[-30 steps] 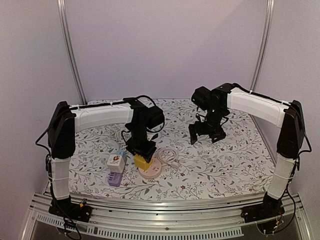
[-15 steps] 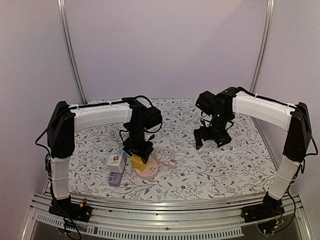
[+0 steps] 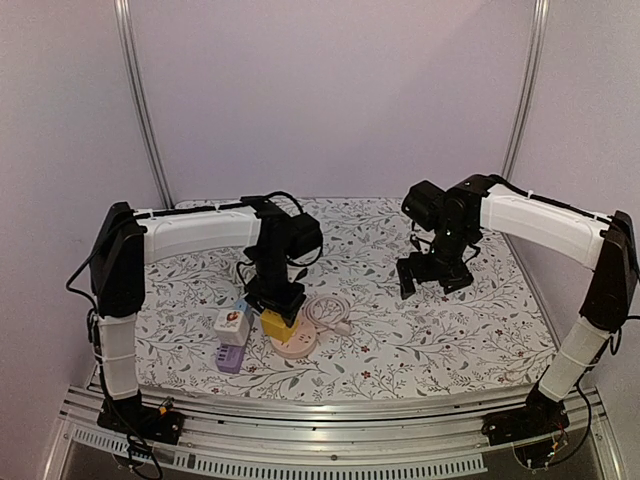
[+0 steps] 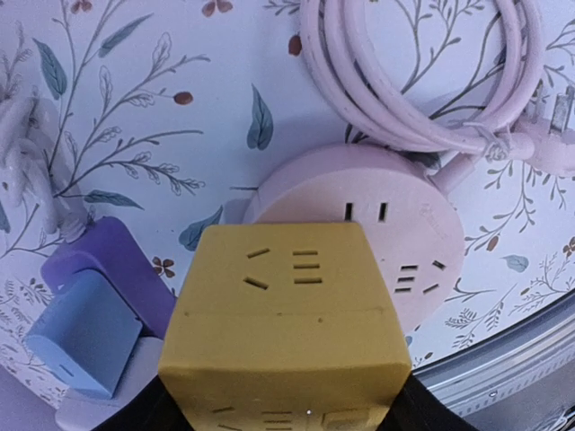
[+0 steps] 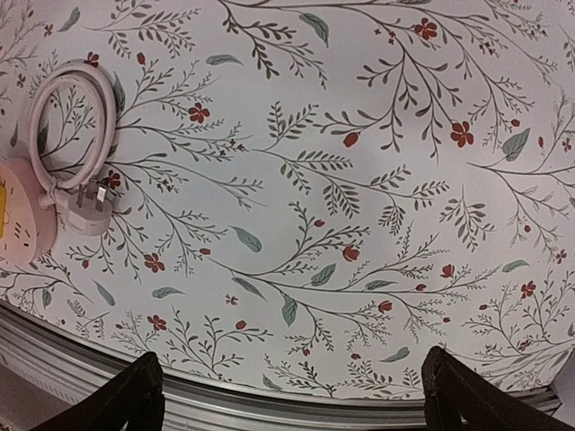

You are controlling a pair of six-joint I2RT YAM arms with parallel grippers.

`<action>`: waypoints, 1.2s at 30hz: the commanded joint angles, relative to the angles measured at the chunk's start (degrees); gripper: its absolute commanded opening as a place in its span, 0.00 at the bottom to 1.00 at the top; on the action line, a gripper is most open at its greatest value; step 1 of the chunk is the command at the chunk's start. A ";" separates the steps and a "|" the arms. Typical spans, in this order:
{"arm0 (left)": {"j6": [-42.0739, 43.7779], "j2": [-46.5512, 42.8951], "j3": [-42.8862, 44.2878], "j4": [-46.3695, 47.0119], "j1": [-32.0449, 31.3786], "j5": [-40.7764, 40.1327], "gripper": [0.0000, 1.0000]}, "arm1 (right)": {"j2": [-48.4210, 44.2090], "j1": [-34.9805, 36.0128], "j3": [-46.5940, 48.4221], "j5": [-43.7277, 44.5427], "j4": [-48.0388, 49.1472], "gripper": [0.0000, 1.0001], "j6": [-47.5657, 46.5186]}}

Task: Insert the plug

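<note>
My left gripper [image 3: 277,314] is shut on a yellow cube-shaped plug [image 3: 278,326], gripping its two sides. In the left wrist view the yellow plug [image 4: 286,305] fills the lower middle and overlaps the near left part of the round pink socket block [image 4: 409,229]; whether they touch is hidden. The pink socket block [image 3: 303,343] lies on the flowered table with its coiled pink cable [image 3: 335,312]. My right gripper [image 3: 433,276] hangs open over bare tablecloth at the right, holding nothing, and its dark fingertips [image 5: 135,395] frame only cloth.
A purple power strip [image 3: 231,358] with a blue adapter [image 4: 76,337] and a white cube [image 3: 230,324] lies left of the socket block. The pink cable's own plug [image 5: 90,211] rests beside its coil. A metal rail [image 3: 330,408] edges the table's near side.
My left gripper has shifted slightly left with the yellow plug over the socket block. The right arm has swung to the right, away from the middle, still open.
</note>
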 commanded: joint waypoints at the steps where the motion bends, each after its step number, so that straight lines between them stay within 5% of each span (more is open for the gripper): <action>1: -1.19 5.42 -5.97 0.40 0.49 -5.10 0.40 | -1.98 -0.07 0.05 1.23 1.56 0.99 -0.03; 5: -1.19 3.98 -6.06 0.53 0.48 -5.06 0.54 | -0.77 -0.12 1.06 1.19 1.75 0.99 -0.46; 10: -0.64 2.07 -4.04 -0.78 0.39 -4.37 0.86 | -0.21 -0.13 1.09 0.67 3.66 0.99 0.40; 16: -1.00 -0.12 1.51 -4.69 0.46 -7.05 0.99 | -0.28 -0.11 1.72 2.06 7.10 0.99 1.79; 36: -0.15 -4.87 13.50 -10.32 -1.10 -12.42 1.00 | 4.69 -3.51 8.37 -2.29 19.22 0.99 -2.68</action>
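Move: My left hand still grips the yellow cube, its middle just below my finger pads, over the left part of the round pink socket, whose middle is about 3 cm to the right and 5 cm down. The white cube stands about 10 cm to my left, and the pink cable coil some 10 cm right and 4 cm farther out. From my right hand the yellow cube lies about 31 cm left, 4 cm back and 8 cm lower. I let go of the yellow cube: my left fingers spread wide while the hand dips and slips left about 2 cm, then I lift it clear, rising roughly 8 cm from the low point, drawing forward and a little right as the fingertips tilt forward. Meanwhile my open right hand travels forward about 8 cm, also left and slightly up, over bare table, tilting its fingertips forward. ##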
